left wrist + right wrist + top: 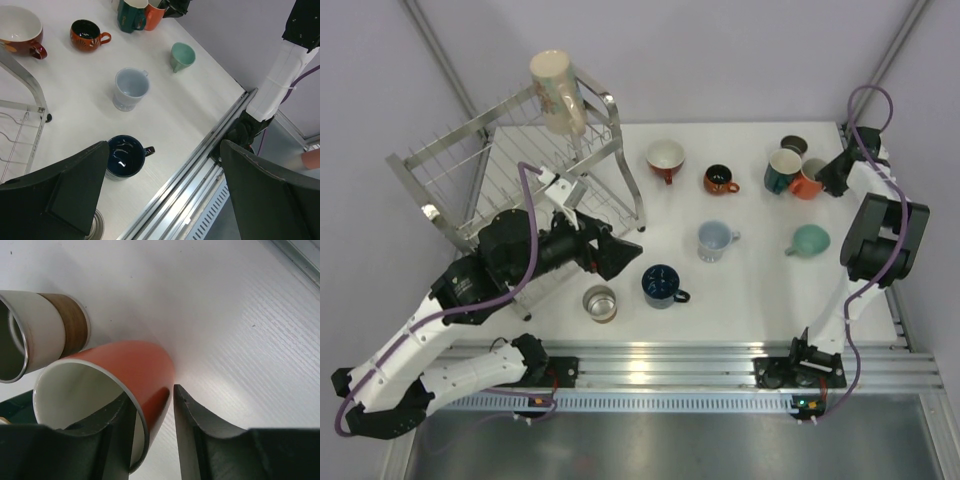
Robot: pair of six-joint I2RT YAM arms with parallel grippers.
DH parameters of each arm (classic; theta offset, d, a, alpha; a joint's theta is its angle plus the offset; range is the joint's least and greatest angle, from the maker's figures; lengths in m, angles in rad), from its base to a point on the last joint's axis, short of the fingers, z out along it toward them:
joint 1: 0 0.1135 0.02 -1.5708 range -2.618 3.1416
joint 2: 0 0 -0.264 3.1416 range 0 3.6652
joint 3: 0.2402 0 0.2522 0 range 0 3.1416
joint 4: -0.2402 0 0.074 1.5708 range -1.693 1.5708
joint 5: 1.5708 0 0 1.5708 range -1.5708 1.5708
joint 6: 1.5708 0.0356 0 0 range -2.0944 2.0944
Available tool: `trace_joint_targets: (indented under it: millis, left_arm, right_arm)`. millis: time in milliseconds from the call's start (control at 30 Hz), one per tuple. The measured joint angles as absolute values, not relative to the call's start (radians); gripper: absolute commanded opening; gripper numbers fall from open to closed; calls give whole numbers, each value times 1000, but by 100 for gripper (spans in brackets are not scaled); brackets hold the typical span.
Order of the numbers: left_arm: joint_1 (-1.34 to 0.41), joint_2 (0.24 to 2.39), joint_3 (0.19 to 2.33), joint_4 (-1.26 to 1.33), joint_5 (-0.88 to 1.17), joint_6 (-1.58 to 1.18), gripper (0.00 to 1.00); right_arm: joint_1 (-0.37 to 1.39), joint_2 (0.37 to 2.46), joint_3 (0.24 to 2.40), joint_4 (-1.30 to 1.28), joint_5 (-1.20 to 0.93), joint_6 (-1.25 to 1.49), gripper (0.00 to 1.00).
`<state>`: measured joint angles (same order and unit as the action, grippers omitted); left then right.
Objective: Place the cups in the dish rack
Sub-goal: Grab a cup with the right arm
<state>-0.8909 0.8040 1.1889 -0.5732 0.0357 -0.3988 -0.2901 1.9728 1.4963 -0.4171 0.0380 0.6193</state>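
My right gripper [827, 177] [150, 396] straddles the wall of the orange cup [807, 184] [131, 360] at the back right. One finger is inside it, the other just outside, with a narrow gap still showing. A dark teal cup [782, 171] and a small brown-banded cup [50, 335] stand against the orange one. My left gripper [618, 255] [164, 150] hangs wide open and empty above the navy cup [662, 285] [125, 157]. On the dish rack [440, 160] at the back left, a tall beige cup [557, 92] sits on the top tier.
Loose on the white table stand a shiny steel cup [600, 303], a pale blue cup [714, 241], a mint cup [809, 240], a red cup [666, 158] and a small orange-and-black cup [720, 180]. The metal rail [720, 365] runs along the near edge.
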Motion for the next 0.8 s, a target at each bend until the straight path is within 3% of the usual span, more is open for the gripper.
trace_joint_targets:
  millis: [367, 800]
  left_arm:
    - [-891, 807, 1184, -567, 52, -417, 98]
    - [-891, 801, 1174, -527, 83, -430, 96]
  right_arm:
    - [-291, 1964, 1479, -420, 68, 580, 0]
    - [-291, 1652, 1414, -472, 159, 533, 0]
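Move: The orange cup's middle lies about 2 cm ahead, 3 cm to the left and 3 cm below the right hand, whose part-closed fingers straddle its wall. The green cup is some 4 cm ahead and 11 cm left, the small metal cup about 11 cm ahead and 8 cm left, and the mint cup roughly 13 cm back and 4 cm left. From the left hand the orange cup is some 33 cm ahead, 50 cm right and 32 cm below. The orange cup's near right wall gets pinched between the right hand's fingers, one inside the rim and one outside, as they close nearly shut with the hand almost in place. Keeping that pinch, the hand draws back about 4 cm and then mainly rises, some 10 cm in all, away from the green cup, its left side dipping about 10 degrees. ##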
